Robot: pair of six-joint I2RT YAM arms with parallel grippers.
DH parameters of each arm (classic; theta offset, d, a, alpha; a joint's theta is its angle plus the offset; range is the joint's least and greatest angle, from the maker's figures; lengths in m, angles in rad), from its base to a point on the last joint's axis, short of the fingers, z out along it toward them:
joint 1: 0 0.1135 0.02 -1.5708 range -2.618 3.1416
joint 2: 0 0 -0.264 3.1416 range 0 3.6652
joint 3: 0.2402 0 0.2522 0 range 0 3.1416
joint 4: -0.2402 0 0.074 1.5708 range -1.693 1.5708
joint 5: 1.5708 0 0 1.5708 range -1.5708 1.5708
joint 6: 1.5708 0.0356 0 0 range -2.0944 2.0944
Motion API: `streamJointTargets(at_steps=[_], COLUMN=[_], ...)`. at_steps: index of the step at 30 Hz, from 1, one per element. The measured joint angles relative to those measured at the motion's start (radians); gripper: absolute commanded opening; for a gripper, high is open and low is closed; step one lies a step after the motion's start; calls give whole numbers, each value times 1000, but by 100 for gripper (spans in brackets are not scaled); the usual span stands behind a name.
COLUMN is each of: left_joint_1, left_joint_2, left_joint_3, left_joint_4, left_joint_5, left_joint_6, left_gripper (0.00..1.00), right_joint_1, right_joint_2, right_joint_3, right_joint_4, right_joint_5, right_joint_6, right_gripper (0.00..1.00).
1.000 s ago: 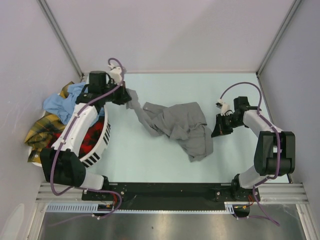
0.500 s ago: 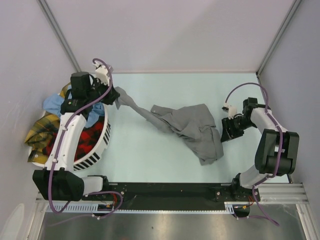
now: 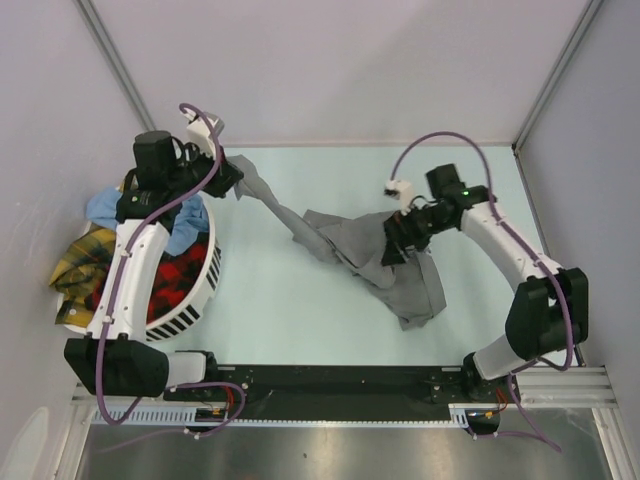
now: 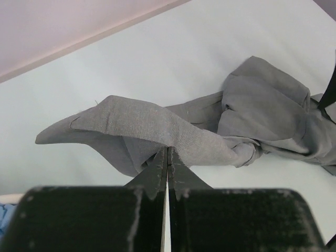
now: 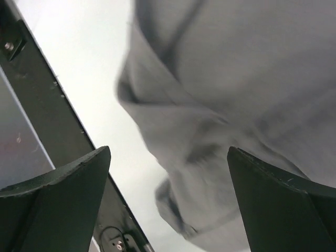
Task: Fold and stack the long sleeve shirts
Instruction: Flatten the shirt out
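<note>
A mid-grey long sleeve shirt (image 3: 365, 250) lies crumpled mid-table, one sleeve stretched toward the back left. My left gripper (image 3: 237, 186) is shut on that sleeve's end beside the basket; in the left wrist view the jaws (image 4: 168, 151) pinch a fold of the grey cloth (image 4: 262, 110). My right gripper (image 3: 392, 248) hovers open over the shirt's right part. Its wrist view shows the grey cloth (image 5: 236, 79) below the wide-spread fingers (image 5: 169, 149), nothing held. A red-and-black plaid shirt (image 3: 172, 285), a light blue one (image 3: 110, 208) and a yellow plaid one (image 3: 78, 262) sit in and over the basket.
The white slotted basket (image 3: 200, 298) stands at the left edge, under my left arm. Grey walls close the table at the back and both sides. A black rail (image 3: 330, 380) with the arm bases runs along the near edge.
My right gripper has opened and swung left from the table's right side to above the grey shirt. My left gripper has drawn the sleeve farther back and left, stretching it.
</note>
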Motion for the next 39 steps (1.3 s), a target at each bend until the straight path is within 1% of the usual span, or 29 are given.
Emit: streamJointTargets(at_steps=[1,3,4,5,7,8,10,13,17,19,21,23,27,30,32,34,36,39], left_joint_1=[0,0,-1,-1,-1,-1,-1,-1,-1,-1,-1,-1,-5,-18,-48,-103,-173,-317], left_joint_2=[0,0,0,-1,-5,-9,-23,-59,-115,-133,-142,-148,-183,-241,-289,-339,-380,-421], left_joint_3=[-8,-19,-24,-28,-39,-46,-63,-101,-164,-182,-187,-188,-204,-231,-257,-298,-346,-418], left_joint_4=[0,0,0,-1,0,-2,-8,-22,-49,-63,-75,-85,-142,-238,-310,-379,-425,-485], left_joint_5=[1,4,5,5,6,7,9,10,3,0,3,12,55,89,100,103,98,82], left_joint_6=[0,1,1,2,10,13,34,77,149,176,202,228,311,422,513,591,639,677], left_gripper=[0,0,0,0,0,0,0,0,0,0,0,0,0,0,0,0,0,0], right_joint_1=[50,125,148,161,177,177,165,116,-36,-109,-159,-175,-167,-171,-182,-192,-198,-196], right_joint_2=[10,39,57,72,107,123,141,153,153,150,148,148,172,206,221,229,235,238], right_joint_3=[-5,-12,-13,-13,-13,-8,18,127,377,479,540,567,571,577,582,595,627,671], right_joint_4=[16,43,55,64,79,78,66,26,28,42,60,73,100,113,121,124,136,167], right_joint_5=[5,25,38,50,82,101,126,142,113,98,93,93,93,102,113,121,129,139], right_joint_6=[18,51,61,70,77,91,91,95,105,113,118,124,152,173,185,192,202,214], right_gripper=[100,95,87,50,23,0,0,0,0,0,0,0,0,0,0,0,0,0])
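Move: Within the right hand's open fingers' reach, the raised gray fold of shirt lies about 4 cm left, 1 cm back and 5 cm below. The near flap is some 8 cm back, 3 cm right and 11 cm below that hand; the loose cuff, about 11 cm ahead, 25 cm left and 12 cm below. The left hand holds the sleeve end; the bare near table is roughly 19 cm back, 4 cm right, 28 cm below, the laundry basket 9 cm back, 22 cm left, 20 cm below. The right fingers pinch the gray fold after a short dip left and down of about 5 cm, then carry it forward, up and right, some 20 cm out, towards the far right of the table. The left keeps its grip on the sleeve end and draws it back and down over the near table, about 19 cm back, gathering speed late and turning some 40 degrees clockwise. ##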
